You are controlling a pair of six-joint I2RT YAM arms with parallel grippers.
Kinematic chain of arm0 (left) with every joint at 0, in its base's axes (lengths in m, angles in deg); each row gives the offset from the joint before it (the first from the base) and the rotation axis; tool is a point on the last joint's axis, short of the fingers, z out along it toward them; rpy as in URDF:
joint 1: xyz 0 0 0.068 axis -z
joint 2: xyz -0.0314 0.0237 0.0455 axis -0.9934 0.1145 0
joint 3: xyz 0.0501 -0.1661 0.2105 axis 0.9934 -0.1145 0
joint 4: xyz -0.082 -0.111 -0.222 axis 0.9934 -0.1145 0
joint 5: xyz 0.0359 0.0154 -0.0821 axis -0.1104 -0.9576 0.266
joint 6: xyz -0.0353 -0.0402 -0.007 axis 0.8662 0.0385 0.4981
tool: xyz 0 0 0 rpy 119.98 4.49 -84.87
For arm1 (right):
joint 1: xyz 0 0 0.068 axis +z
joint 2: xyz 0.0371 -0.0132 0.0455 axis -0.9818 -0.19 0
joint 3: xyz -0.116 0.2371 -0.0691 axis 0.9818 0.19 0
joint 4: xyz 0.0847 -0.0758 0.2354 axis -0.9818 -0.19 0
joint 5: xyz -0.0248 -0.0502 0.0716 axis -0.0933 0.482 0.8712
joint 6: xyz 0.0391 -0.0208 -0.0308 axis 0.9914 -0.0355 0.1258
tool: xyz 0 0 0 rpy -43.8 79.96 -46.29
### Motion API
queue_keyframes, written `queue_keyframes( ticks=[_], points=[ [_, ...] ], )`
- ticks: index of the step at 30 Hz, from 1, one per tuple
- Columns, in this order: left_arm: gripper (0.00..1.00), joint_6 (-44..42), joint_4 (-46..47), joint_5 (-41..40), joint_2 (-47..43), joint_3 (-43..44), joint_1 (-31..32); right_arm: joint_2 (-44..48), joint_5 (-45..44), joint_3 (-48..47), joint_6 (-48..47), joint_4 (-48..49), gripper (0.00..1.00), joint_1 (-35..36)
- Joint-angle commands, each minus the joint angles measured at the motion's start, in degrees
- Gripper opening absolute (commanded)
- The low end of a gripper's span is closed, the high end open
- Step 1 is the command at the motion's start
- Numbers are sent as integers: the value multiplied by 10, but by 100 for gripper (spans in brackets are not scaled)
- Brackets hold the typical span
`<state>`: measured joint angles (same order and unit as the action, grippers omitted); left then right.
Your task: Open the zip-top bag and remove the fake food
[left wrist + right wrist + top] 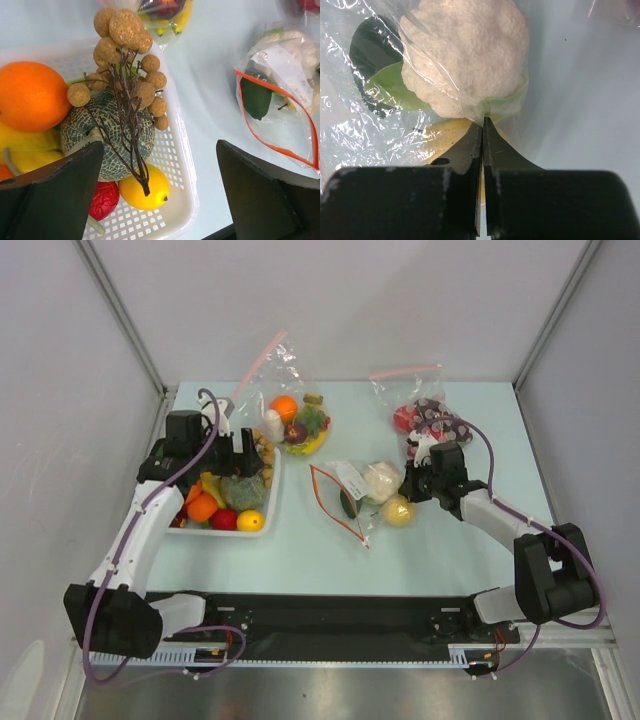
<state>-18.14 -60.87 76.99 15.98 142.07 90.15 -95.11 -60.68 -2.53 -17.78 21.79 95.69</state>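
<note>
The zip-top bag point(345, 490) lies mid-table with its red-orange rim gaping toward the left. Inside it are a white leafy head point(382, 478), a yellow fruit point(398, 510) and a dark green piece point(349, 505). My right gripper point(415, 483) is shut on the bag's plastic point(365, 135) at its right end, just below the white head point(465, 55). The brown bumpy cluster point(127, 55) lies out of the bag, on a melon in the white basket point(185, 165). My left gripper point(160, 190) is open and empty above that basket point(235, 532).
The basket also holds an orange point(32, 95), a lemon point(145, 187) and a red piece point(105, 200). Two clear bags with pink zip strips lie at the back, one with an orange and banana point(300, 420), one with red-purple toys point(428, 418).
</note>
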Motion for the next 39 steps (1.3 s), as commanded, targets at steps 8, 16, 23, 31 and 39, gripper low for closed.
queue_keyframes(
  ticks=[8,16,23,31,39],
  points=[
    [96,-44,15,-69,-103,39,66,-4,9,-9,-5,14,0,-1],
    [82,2,59,-84,-91,36,245,-7,13,-9,-3,12,0,0],
    [63,68,149,-68,-37,-40,329,1,15,-9,-1,9,0,0],
    [56,88,212,-75,38,-79,353,1,20,-9,0,8,0,0],
    [55,86,285,-74,115,-93,353,-2,27,-9,1,9,0,1]
  ],
)
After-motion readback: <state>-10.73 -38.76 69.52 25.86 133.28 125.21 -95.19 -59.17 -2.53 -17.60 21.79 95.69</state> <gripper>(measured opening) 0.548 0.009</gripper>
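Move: The zip-top bag's open mouth is about 23 cm to the left hand's right, nearly level front to back and some 16 cm below. In the bag, the avocado lies about 26 cm right of that hand and level with it; the cauliflower 33 cm right and 5 cm ahead; the yellow fruit 37 cm right and level. The right hand is at the bag's far side, with the mouth about 15 cm to its left and 1 cm back, slightly below. Up, then over to the right and back in an arc, the left hand leaves the bin of food, climbing about 8 cm before sinking below its starting height, and ends roughly 19 cm farther right at the bag's orange-rimmed mouth, easing slightly forward at the last. It yaws some 25 degrees clockwise while its fingers close from wide to about half open. The right hand stays put, still shut on the bag's film beside the cauliflower. ##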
